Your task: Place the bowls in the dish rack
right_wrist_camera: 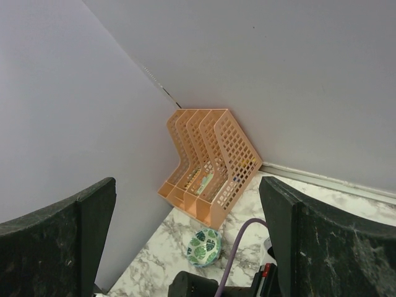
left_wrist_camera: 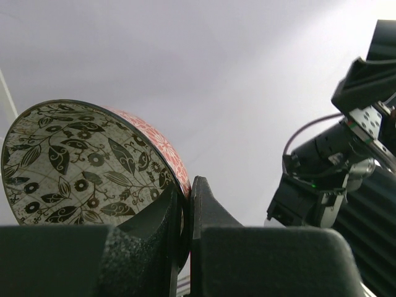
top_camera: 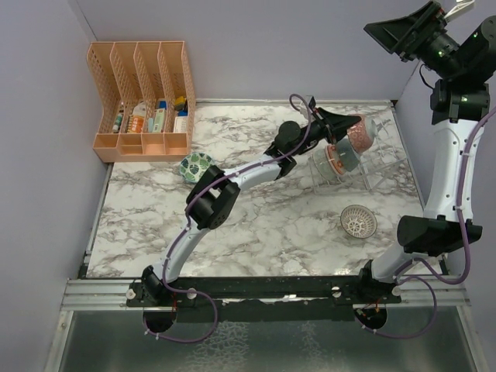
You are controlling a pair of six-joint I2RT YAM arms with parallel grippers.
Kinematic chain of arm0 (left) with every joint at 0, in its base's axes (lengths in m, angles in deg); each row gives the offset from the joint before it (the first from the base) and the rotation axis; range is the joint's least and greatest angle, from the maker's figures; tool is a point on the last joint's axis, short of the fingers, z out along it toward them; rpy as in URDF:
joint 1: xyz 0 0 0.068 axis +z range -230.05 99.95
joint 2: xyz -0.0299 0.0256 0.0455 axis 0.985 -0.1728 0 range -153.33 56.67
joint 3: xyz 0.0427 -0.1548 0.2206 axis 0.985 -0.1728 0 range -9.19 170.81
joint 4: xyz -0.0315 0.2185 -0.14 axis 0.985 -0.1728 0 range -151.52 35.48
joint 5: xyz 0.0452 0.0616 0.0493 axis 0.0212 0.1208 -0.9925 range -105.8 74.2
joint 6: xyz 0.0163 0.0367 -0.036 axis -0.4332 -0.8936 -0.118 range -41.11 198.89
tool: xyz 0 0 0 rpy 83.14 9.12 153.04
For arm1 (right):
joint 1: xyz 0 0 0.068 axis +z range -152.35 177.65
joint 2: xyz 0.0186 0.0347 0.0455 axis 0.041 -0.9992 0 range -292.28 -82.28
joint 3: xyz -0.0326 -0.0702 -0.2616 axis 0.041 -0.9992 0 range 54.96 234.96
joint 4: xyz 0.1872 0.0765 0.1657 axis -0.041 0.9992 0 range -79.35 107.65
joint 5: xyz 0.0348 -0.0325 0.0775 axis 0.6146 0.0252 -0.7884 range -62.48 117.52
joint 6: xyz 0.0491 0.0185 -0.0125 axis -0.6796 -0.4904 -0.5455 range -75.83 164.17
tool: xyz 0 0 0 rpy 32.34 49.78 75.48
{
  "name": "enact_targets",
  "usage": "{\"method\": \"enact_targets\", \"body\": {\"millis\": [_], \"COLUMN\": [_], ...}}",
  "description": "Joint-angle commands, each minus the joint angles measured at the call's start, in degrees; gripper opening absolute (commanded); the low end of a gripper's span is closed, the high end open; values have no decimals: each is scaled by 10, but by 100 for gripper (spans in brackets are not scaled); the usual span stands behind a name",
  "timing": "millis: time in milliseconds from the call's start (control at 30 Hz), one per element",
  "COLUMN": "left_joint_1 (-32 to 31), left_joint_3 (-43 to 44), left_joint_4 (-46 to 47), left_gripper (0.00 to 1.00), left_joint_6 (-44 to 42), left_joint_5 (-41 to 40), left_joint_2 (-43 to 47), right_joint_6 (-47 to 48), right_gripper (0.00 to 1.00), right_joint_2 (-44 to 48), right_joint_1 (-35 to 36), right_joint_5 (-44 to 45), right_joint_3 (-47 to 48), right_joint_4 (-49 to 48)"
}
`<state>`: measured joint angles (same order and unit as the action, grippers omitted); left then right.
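My left gripper (top_camera: 346, 124) is shut on the rim of a red-orange bowl (top_camera: 361, 134) and holds it on edge just above the far end of the white wire dish rack (top_camera: 372, 167). The left wrist view shows that bowl (left_wrist_camera: 80, 164) with black leaves on its pale inside, its rim pinched in the gripper (left_wrist_camera: 187, 201). A blue-grey bowl (top_camera: 342, 159) stands on edge in the rack. A pink-white lattice bowl (top_camera: 358, 221) and a green-leaf bowl (top_camera: 197, 166) (right_wrist_camera: 204, 246) sit on the table. My right gripper (top_camera: 407, 31) (right_wrist_camera: 187, 204) is raised high, open and empty.
An orange four-slot file organizer (top_camera: 143, 101) (right_wrist_camera: 210, 161) with small items stands in the back left corner against the wall. The marble table (top_camera: 256, 232) is walled at the left, back and right. The right arm's column (top_camera: 446, 178) rises beside the rack.
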<state>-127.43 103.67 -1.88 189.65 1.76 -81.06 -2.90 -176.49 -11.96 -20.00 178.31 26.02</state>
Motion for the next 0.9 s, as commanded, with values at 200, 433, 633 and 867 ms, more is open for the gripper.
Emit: {"method": "enact_targets", "body": {"millis": [200, 433, 633, 867], "left_joint_1": [-8, -9, -10, -10], "left_joint_3": [85, 76, 137, 119], "left_joint_4": [-40, -67, -58, -80], "left_gripper": [0, 0, 0, 0], "left_joint_6": [35, 32, 48, 41], "left_joint_5": [-59, -66, -62, -58], "left_joint_2": [-54, -57, -108, -100], "right_joint_6": [9, 9, 8, 8], "right_gripper": [100, 100, 100, 100], "right_joint_2": [3, -1, -4, -10], "right_joint_1": [-9, -11, -13, -14], "right_joint_5": [-24, -28, -31, -32], "right_joint_3": [-6, -6, -6, -3], "right_joint_4": [-12, -14, -17, -17]}}
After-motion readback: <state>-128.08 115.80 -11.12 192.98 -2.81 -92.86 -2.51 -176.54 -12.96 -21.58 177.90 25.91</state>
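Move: Held by its rim in the left hand, the dark floral bowl with the reddish outside is bound for the rack's free slot, about 9 cm to the right, 4 cm ahead and 15 cm below. The grey bowl stands some 6 cm right and 3 cm ahead, the orange bowl 2 cm right and 2 cm ahead, both roughly 15 cm down. From the right hand the slot lies level ahead, about 8 cm left and 35 cm below. Sinking about 7 cm in two stages, with a brief near-halt between, the left hand lowers the floral bowl towards the free slot beside the grey bowl, also easing some 4 cm forward and 4 cm right, mostly forward at first. The wrist tips roughly 10 degrees downward, and the shut fingers keep their pinch on the rim. ##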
